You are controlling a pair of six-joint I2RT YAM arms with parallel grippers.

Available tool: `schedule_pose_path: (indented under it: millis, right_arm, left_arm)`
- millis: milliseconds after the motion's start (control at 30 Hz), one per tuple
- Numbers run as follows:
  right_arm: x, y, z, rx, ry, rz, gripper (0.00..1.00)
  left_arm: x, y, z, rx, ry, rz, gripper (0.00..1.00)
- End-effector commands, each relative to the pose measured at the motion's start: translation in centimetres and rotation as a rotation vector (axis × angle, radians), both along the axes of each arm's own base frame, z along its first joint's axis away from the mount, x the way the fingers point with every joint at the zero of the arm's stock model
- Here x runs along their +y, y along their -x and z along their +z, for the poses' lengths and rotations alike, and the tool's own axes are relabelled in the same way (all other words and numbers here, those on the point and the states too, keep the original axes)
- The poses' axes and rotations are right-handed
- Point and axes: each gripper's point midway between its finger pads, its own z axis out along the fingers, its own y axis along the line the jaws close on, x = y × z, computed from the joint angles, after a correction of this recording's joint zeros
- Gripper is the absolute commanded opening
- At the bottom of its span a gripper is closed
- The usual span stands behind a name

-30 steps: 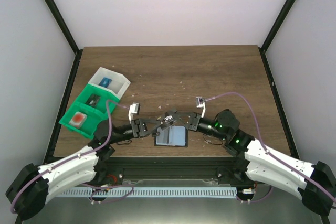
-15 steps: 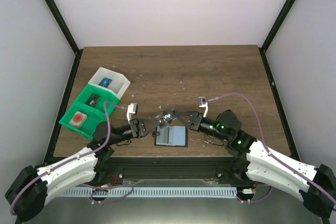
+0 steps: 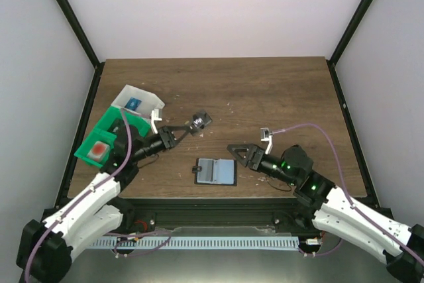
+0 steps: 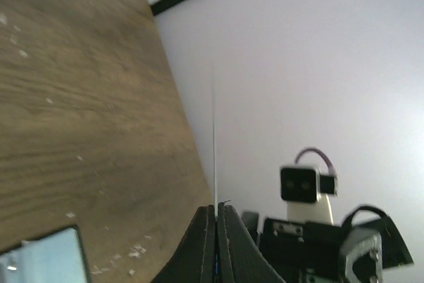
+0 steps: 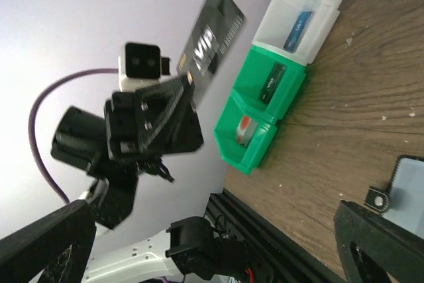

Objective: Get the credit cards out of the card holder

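Note:
The card holder lies open and flat near the table's front edge, its grey-blue inside facing up; its corner shows in the right wrist view. My left gripper is shut on a dark credit card marked "VIP", held above the table left of and beyond the holder. In the left wrist view the card is edge-on between the shut fingers. The right wrist view shows its face. My right gripper stands open and empty just right of the holder.
A green bin and a white bin sit at the left edge, with a reddish card, a dark one and a blue one inside. In the right wrist view they lie beyond the left arm. Small white crumbs dot the wood.
The two grippers met over the holder with the card between them. The right one opened and drew back right; the left one carried the card away to the left, toward the bins.

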Motion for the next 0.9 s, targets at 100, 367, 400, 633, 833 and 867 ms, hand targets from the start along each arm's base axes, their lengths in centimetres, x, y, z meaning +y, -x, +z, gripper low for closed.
schedule_pose_path:
  millis: [100, 367, 400, 633, 833, 867]
  right_arm:
    - [-1.7, 0.2, -1.5, -0.011, 0.055, -0.055, 1.00]
    - [-2.9, 0.4, -0.1, -0.099, 0.077, -0.081, 1.00]
    - [-3.0, 0.5, 0.0, -0.104, 0.083, -0.084, 1.00]
    - [-3.6, 0.6, 0.0, -0.133, 0.126, -0.098, 1.00]
    - [-4.1, 0.8, 0.3, -0.150, 0.121, -0.107, 1.00]
    - [-4.2, 0.8, 0.3, -0.153, 0.126, -0.106, 1.00]
  left_arm:
    - [4.5, -4.8, 0.3, 0.018, -0.124, 0.056, 0.00]
    - [12.9, -8.5, -0.8, 0.155, -0.237, 0.268, 0.00]
    - [14.0, -8.7, -0.9, 0.168, -0.249, 0.294, 0.00]
    - [20.2, -9.0, -2.9, 0.294, -0.391, 0.483, 0.00]
    - [23.8, -9.4, -4.0, 0.340, -0.507, 0.653, 0.00]
    - [24.1, -9.4, -4.2, 0.340, -0.503, 0.664, 0.00]
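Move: The dark card is already pinched in my left hand. Its goal, the white bin, lies some 18 cm ahead of this hand, 21 cm to its left and about 16 cm below. The green box's middle compartment is about 10 cm ahead and 28 cm left; the card holder is some 7 cm back and 9 cm right. From my right hand the white bin is roughly 29 cm ahead and 34 cm left. With my left fingers still shut on the dark card, I swing it some 20 cm left and about 10 cm forward towards the white bin. The forward reach comes early, then I travel almost straight left, sinking a little at the end while I turn the wrist counter-clockwise some 30 degrees and tip the fingers down. My empty right hand, fingers kept wide open, eases right and slightly down, away from the card holder. ##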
